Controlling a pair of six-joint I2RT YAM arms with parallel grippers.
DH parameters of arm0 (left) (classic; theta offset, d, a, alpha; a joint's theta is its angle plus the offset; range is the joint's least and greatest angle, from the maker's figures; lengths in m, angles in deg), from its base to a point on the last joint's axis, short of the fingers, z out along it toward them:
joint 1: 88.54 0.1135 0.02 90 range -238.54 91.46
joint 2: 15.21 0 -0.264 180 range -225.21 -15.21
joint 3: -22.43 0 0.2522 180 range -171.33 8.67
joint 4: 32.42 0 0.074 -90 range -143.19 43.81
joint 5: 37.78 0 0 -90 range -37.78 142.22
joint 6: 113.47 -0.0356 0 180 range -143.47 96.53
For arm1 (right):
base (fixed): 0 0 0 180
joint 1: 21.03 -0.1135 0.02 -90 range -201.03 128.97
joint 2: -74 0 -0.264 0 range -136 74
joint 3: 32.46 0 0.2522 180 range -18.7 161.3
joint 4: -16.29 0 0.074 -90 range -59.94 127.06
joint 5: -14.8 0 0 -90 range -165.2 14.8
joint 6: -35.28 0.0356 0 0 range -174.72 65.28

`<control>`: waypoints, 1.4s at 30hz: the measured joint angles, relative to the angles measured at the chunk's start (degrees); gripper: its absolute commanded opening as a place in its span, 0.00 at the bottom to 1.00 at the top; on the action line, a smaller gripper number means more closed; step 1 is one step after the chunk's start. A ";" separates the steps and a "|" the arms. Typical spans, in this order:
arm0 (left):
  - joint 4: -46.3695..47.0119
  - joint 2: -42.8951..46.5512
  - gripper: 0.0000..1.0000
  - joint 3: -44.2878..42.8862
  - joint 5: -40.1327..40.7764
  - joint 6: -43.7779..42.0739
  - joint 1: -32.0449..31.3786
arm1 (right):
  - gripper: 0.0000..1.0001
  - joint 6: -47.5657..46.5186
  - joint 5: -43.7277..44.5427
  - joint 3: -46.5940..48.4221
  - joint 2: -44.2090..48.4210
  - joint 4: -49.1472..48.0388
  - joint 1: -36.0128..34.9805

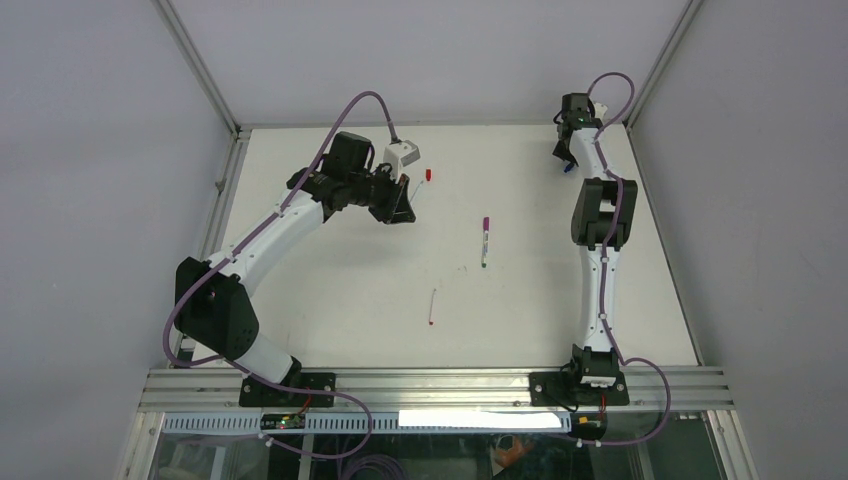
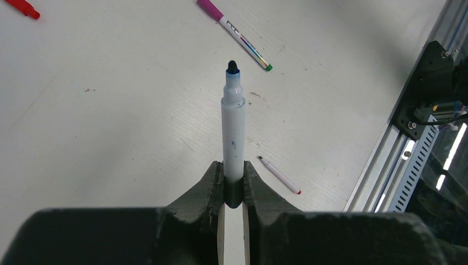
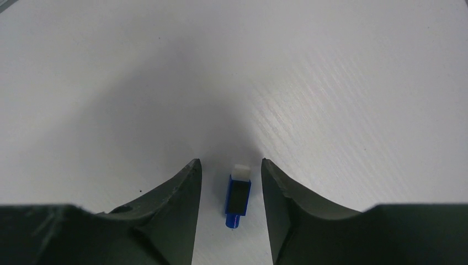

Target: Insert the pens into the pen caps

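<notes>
My left gripper is shut on the lower end of a white pen whose dark blue tip points away from me; in the top view this gripper hangs over the table's back left. A red pen cap lies just beyond it. At the far back right, my right gripper stands open around a blue pen cap lying on the table, with a gap on each side. A pen wearing the magenta cap lies mid-table. A thin pen with a red end lies nearer the front.
The white table is bounded by grey walls and a metal frame rail at the near edge. The right arm stretches along the right side up to the back corner.
</notes>
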 measured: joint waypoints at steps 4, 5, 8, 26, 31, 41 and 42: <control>-0.17 0.00 0.00 0.00 0.00 -0.35 0.00 | 0.46 0.68 0.04 -1.49 0.37 -1.53 0.00; -0.17 0.00 0.00 -0.02 0.00 -0.37 0.00 | 0.46 0.87 0.02 -1.92 0.66 -1.84 0.00; -0.26 0.00 0.00 0.00 0.00 -0.44 0.00 | 0.41 2.47 -0.11 -5.66 2.34 -4.50 0.00; -1.03 0.00 0.00 0.00 0.02 -0.61 0.00 | 0.23 7.26 -0.74 -9.01 4.55 -3.65 0.15; -1.05 0.00 0.00 -0.02 0.04 -0.63 0.00 | 0.08 7.74 -1.31 -8.87 4.63 -2.97 0.52; -1.01 -0.20 0.00 -0.02 0.07 -0.57 0.00 | 0.00 7.15 -7.13 -15.26 8.41 -6.12 0.92; -1.01 -0.35 0.00 0.00 0.07 -0.52 0.02 | 0.00 6.95 -8.22 -17.79 9.88 -7.43 0.92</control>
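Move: The blue pen cap lies on the table almost between the right hand's open fingers, about 1 cm back and 1 cm below, neither left nor right. The purple-capped pen lies some 23 cm back and 27 cm left of the hand, the red cap about 4 cm back and 41 cm left, both near 1 cm below. From the left hand, which still holds the uncapped blue pen, the blue cap is roughly 26 cm forward, 46 cm right and 17 cm down. The right fingers close on the blue cap and pinch it from both sides, while the hand eases about 1.5 cm back, close above the table. With the cap gripped, it slides a little over 1 cm left and slightly farther back at the same height, rolling its left side up to about 10 degrees in all. ##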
